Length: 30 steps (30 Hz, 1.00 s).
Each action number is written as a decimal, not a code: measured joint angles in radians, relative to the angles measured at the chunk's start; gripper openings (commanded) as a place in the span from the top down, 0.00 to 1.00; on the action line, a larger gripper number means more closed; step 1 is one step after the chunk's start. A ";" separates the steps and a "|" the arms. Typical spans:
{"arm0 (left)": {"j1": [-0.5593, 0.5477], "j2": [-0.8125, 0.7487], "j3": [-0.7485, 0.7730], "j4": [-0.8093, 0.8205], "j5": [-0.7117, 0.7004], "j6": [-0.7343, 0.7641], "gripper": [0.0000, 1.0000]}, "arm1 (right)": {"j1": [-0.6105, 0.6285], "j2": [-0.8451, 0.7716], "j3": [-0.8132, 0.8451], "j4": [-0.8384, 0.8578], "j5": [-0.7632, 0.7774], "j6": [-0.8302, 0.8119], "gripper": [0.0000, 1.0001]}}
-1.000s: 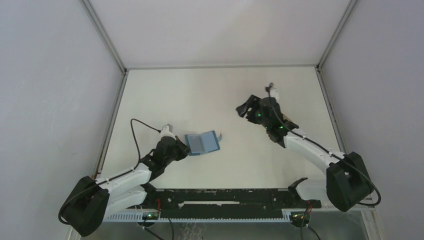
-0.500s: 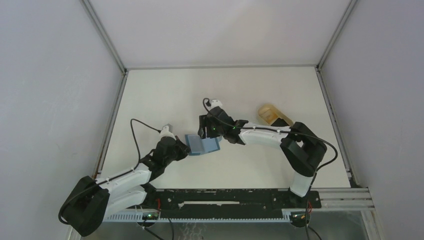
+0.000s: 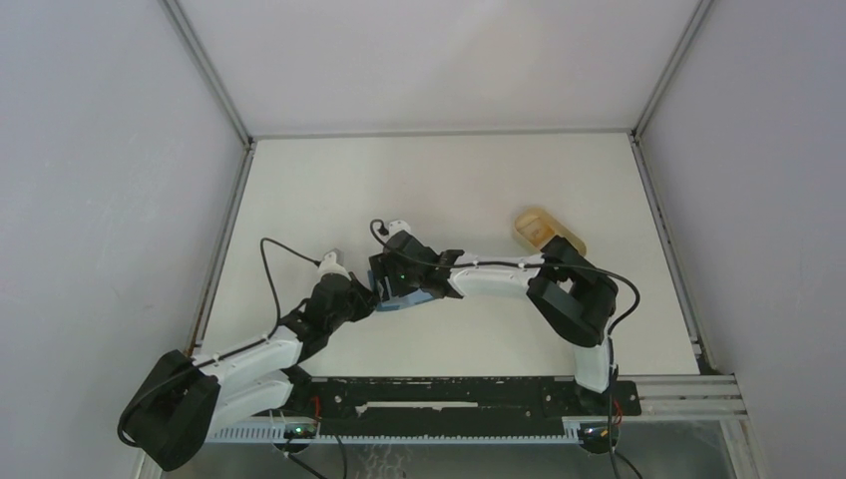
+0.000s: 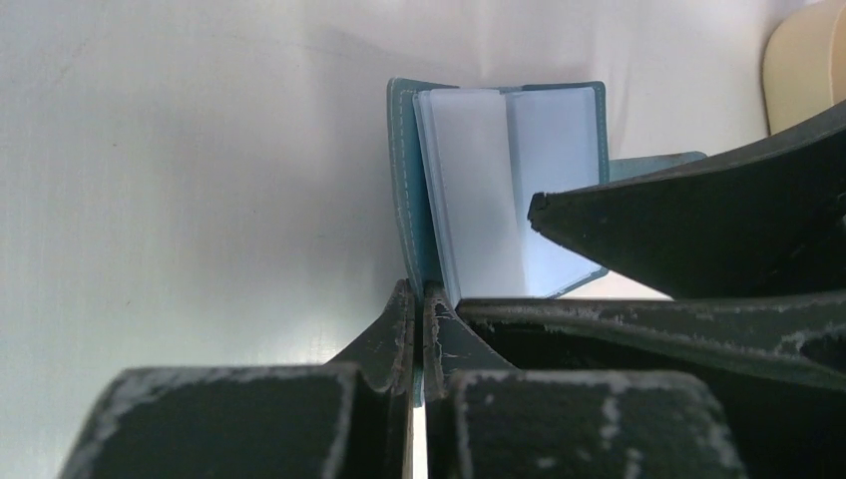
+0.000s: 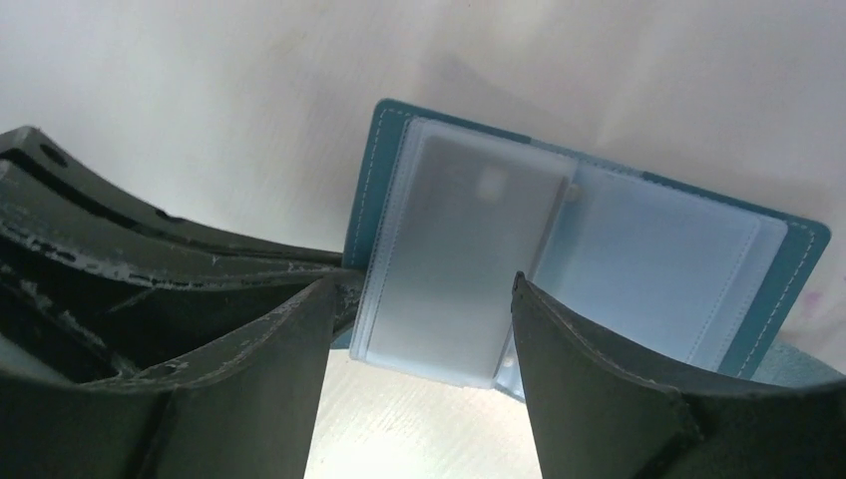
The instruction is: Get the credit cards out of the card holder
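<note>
The teal card holder [image 5: 599, 239] lies open like a book, its clear sleeves fanned up. My left gripper [image 4: 419, 299] is shut on the edge of its left cover. A greyish card [image 5: 464, 239] shows through the raised frosted sleeve. My right gripper [image 5: 419, 284] is open, its fingers standing either side of that sleeve's near end without touching it. In the top view the right gripper [image 3: 389, 287] covers most of the holder [image 3: 414, 297], beside the left gripper [image 3: 367, 297]. A pale tan open tray stands at the back right.
The right gripper's finger [image 4: 698, 239] crosses the left wrist view just over the holder. The tan tray [image 4: 808, 60] shows at that view's top right corner. Metal frame rails [image 3: 224, 249] edge the white table on both sides.
My right arm has swung from the back right across to the card holder, leaving the tan tray in view on the table. The left gripper has stayed put on the cover.
</note>
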<state>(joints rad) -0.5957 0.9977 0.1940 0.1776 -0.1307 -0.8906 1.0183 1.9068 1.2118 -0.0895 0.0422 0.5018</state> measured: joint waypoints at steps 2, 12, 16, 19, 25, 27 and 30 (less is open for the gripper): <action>0.000 0.003 -0.004 0.000 -0.004 0.000 1.00 | 0.006 0.020 0.031 -0.026 0.007 -0.008 0.26; 0.001 0.010 -0.005 -0.001 -0.017 0.000 1.00 | 0.004 0.073 0.072 -0.064 0.064 -0.037 0.26; 0.001 0.009 -0.005 -0.001 -0.017 0.000 1.00 | 0.005 0.082 0.080 -0.074 0.087 -0.051 0.25; 0.000 0.007 -0.005 -0.001 -0.020 0.000 1.00 | 0.005 0.084 0.089 -0.089 0.108 -0.067 0.24; 0.000 0.008 -0.005 0.000 -0.020 0.000 1.00 | 0.009 0.084 0.092 -0.107 0.173 -0.108 0.00; 0.000 0.010 -0.005 0.000 -0.020 0.000 1.00 | 0.011 0.084 0.093 -0.111 0.197 -0.125 0.00; 0.000 0.010 -0.005 0.001 -0.020 0.000 1.00 | 0.016 0.084 0.093 -0.111 0.227 -0.146 0.00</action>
<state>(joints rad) -0.5953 1.0080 0.1886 0.1787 -0.1505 -0.8906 1.0340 1.9903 1.3048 -0.2001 0.2687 0.3553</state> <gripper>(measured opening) 0.016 0.993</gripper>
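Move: Just below and ahead of the right hand lies the card holder's left stack of clear sleeves, its middle about 2 cm farther out, 1 cm to the right and 2 cm down. The holder's right half is some 4 cm ahead and 8 cm to the right, the left gripper's pads about 3 cm to the left and 1 cm back. From the left hand, which already pinches the holder's left edge, the stack lies about 3 cm ahead and 4 cm to the right. Sinking about 2 cm onto the sleeves while easing forward, the right hand then slides level, forward and to the right, some 3 cm forward and 2 cm right in all. It rolls roughly 15 degrees and opens its fingers from about three quarters to fully wide, its right finger ending against the turned sleeve's free edge. The left hand stays put, still pinching the cover's edge. ##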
